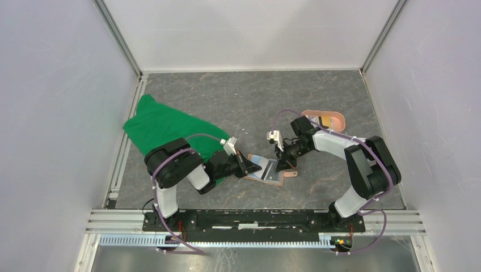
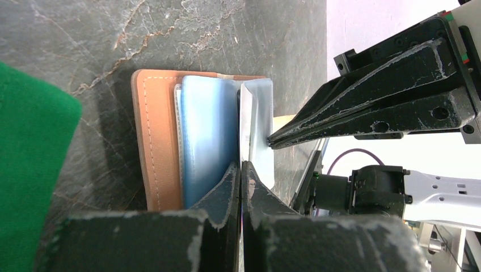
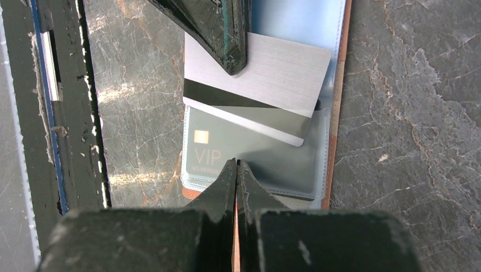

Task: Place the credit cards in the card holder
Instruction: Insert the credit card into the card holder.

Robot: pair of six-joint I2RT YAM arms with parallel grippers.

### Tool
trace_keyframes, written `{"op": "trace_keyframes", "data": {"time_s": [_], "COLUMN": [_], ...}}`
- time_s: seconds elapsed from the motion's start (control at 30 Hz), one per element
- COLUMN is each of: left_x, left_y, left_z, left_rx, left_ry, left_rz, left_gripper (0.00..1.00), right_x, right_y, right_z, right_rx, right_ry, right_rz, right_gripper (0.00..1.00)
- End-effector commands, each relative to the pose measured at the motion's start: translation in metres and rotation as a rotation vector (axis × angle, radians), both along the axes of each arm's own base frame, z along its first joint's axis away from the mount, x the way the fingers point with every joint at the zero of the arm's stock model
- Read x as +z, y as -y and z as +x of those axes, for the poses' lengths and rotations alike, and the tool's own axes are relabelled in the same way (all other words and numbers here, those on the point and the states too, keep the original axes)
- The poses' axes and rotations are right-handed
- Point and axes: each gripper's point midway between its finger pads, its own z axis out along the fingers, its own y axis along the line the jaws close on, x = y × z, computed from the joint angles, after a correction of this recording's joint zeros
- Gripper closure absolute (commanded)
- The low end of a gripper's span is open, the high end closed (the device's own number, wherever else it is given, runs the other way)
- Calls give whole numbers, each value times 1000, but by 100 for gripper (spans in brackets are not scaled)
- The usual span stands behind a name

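Observation:
The tan card holder [image 1: 256,173] lies open on the table between both arms, its blue-grey pockets [image 2: 207,136] facing up. A dark card marked VIP [image 3: 255,153] sits inside a clear pocket. My left gripper [image 2: 240,167] is shut on a silver credit card [image 3: 283,73] with a black stripe. That card lies tilted, its lower edge tucked into the same pocket over the VIP card. My right gripper [image 3: 236,164] is shut with nothing held, its tips on the pocket's near edge, opposite the left fingers [image 3: 227,34].
A green cloth [image 1: 164,127] lies bunched at the left, just behind the left arm. A salmon-pink oval tray [image 1: 336,120] with a card [image 1: 321,120] in it stands at the back right. White walls enclose the marble table; a metal rail [image 1: 255,218] runs along the near edge.

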Motion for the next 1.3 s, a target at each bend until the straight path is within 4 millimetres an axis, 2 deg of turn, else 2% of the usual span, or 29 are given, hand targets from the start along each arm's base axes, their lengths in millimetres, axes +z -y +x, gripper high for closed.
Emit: {"op": "trace_keyframes", "data": {"time_s": [0.0, 0.2, 0.7, 0.8, 0.97, 1.1, 1.27], "left_x": [6, 9, 1, 0, -3, 3, 14], "left_y": [-5, 2, 14, 18, 17, 12, 12], "left_z": [14, 14, -7, -10, -12, -8, -2], "left_rx": [94, 101, 91, 72, 52, 49, 21], "left_ry": [26, 29, 21, 24, 36, 85, 145], "left_rz": [-6, -39, -23, -3, 62, 130, 227], "left_gripper": [98, 98, 98, 96, 79, 61, 50], "right_x": [-5, -6, -6, -5, -1, -1, -1], "right_y": [6, 6, 4, 3, 1, 1, 2], "right_z": [3, 2, 1, 1, 0, 0, -1], "right_rx": [10, 13, 19, 22, 31, 34, 35], "right_ry": [22, 20, 18, 18, 18, 19, 16], "right_rz": [-51, -52, -49, -45, -30, -28, -30], "right_gripper": [100, 100, 100, 99, 97, 97, 96]}}
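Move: The credit card is already pinched by the left hand, its forward end slanting deeper into the clear pocket, whose middle lies about 5 cm right of that hand, 1 cm ahead and 1 cm lower. The holder's blue page is some 2 cm to the hand's left and 1 cm ahead; the leather tab is around 11 cm right and 2 cm back. From the right fingertips, the clear pocket's middle is about 1 cm ahead, 1 cm left and 1 cm below. The card is slid rightward into the clear pocket by the left hand, which travels about 1.5 cm right and slightly back while turning some 5 degrees counter-clockwise to square the card up. Its fingers then open to about half, letting go of the card, and the hand starts to rise, about 1 cm. The closed right fingertips stay put, still resting on the pocket. ##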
